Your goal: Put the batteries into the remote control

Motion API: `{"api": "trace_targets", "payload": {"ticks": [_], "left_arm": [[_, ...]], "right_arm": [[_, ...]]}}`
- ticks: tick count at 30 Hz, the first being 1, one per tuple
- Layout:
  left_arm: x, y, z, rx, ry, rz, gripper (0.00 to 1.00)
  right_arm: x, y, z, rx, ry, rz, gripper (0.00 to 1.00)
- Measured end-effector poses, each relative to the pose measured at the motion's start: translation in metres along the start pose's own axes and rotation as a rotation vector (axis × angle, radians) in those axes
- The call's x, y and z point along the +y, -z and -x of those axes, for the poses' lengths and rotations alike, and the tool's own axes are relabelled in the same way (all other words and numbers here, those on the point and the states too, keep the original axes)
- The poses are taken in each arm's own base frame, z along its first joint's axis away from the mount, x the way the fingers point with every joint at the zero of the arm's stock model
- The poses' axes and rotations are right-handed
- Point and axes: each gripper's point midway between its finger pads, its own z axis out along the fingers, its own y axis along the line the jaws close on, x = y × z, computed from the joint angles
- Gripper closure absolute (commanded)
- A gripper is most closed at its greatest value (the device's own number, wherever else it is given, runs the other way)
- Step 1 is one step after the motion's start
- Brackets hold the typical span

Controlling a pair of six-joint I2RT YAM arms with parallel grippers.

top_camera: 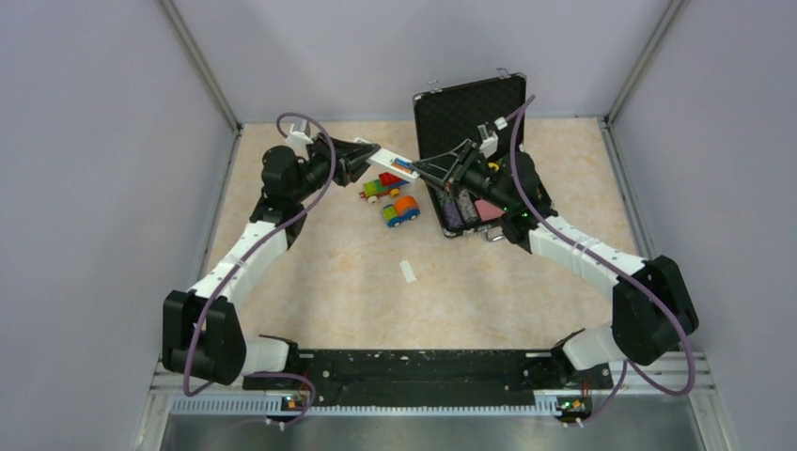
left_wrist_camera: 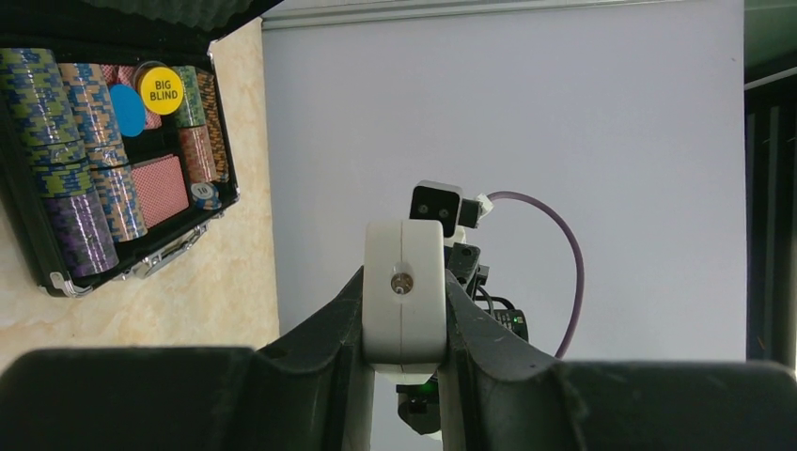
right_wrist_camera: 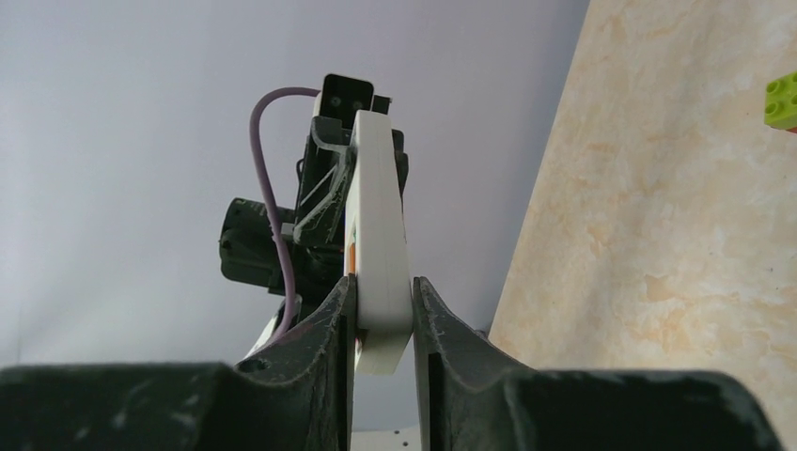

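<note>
The white remote control (top_camera: 387, 161) hangs in the air above the table's far middle, held at both ends. My left gripper (top_camera: 368, 154) is shut on its left end; in the left wrist view the end face (left_wrist_camera: 404, 287) sits tight between both fingers (left_wrist_camera: 329, 329). My right gripper (top_camera: 420, 169) is shut on the other end, its pads pressing both flat faces of the bar (right_wrist_camera: 381, 235). The batteries (top_camera: 405, 167) show as a blue and an orange spot in the remote by the right fingertips. An orange sliver (right_wrist_camera: 350, 256) lies against my right gripper's left finger.
An open black case (top_camera: 470, 117) with poker chips (left_wrist_camera: 85, 178) stands behind the right arm. Two colourful toy vehicles (top_camera: 381, 185) (top_camera: 401, 210) sit under the remote. A small white cover piece (top_camera: 408, 271) lies mid-table. Grey walls close in three sides.
</note>
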Motion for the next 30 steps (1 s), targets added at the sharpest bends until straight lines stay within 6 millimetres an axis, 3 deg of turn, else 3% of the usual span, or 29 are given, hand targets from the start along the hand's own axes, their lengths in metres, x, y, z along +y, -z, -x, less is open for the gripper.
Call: {"api": "trace_targets", "payload": {"ticks": [3,11,12,16,19,25,30], "left_arm": [[0.000,0.000,0.002,-0.008,0.000,0.001,1.00],[0.003,0.000,0.004,-0.016,-0.036,0.007,1.00],[0.003,0.000,0.004,-0.016,-0.042,0.006,1.00],[0.004,0.000,0.004,-0.017,-0.072,0.003,1.00],[0.007,0.000,0.002,-0.009,-0.114,0.010,1.00],[0.014,0.003,0.000,-0.009,-0.191,0.025,1.00],[0.025,0.004,0.001,-0.013,-0.240,0.052,1.00]], "right_arm": [[0.000,-0.002,0.000,0.006,-0.001,-0.001,1.00],[-0.008,-0.004,-0.001,0.009,0.046,-0.084,1.00],[-0.008,-0.004,-0.001,0.007,0.061,-0.096,0.97],[-0.010,-0.002,0.000,0.009,0.115,-0.149,0.64],[-0.018,0.002,-0.001,0.010,0.136,-0.192,0.50],[-0.028,0.011,-0.003,0.013,0.151,-0.256,0.29],[-0.010,0.021,0.002,-0.003,0.175,-0.231,0.25]]}}
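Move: Between the two hands hangs the remote, already in both grips: its middle is about 5 cm to the right hand's left and 1 cm ahead, and some 3 cm right and 2 cm back of the left hand, at hand height. From the right hand, roughly 28 cm below, are the toy car, 3 cm back and 2 cm left, the brick train, 2 cm ahead and 5 cm left, and the chip case, level and 15 cm right. Letting go of the battery end of the remote, the right hand first sinks about 3 cm with the left, fingers tipping down some 12 degrees, then spreads its fingers wide and backs off to its right and slightly back, rising again. The left hand keeps its pinch, lowering the remote about 2.5 cm and rolling roughly 15 degrees clockwise as seen looking out along its fingers. ##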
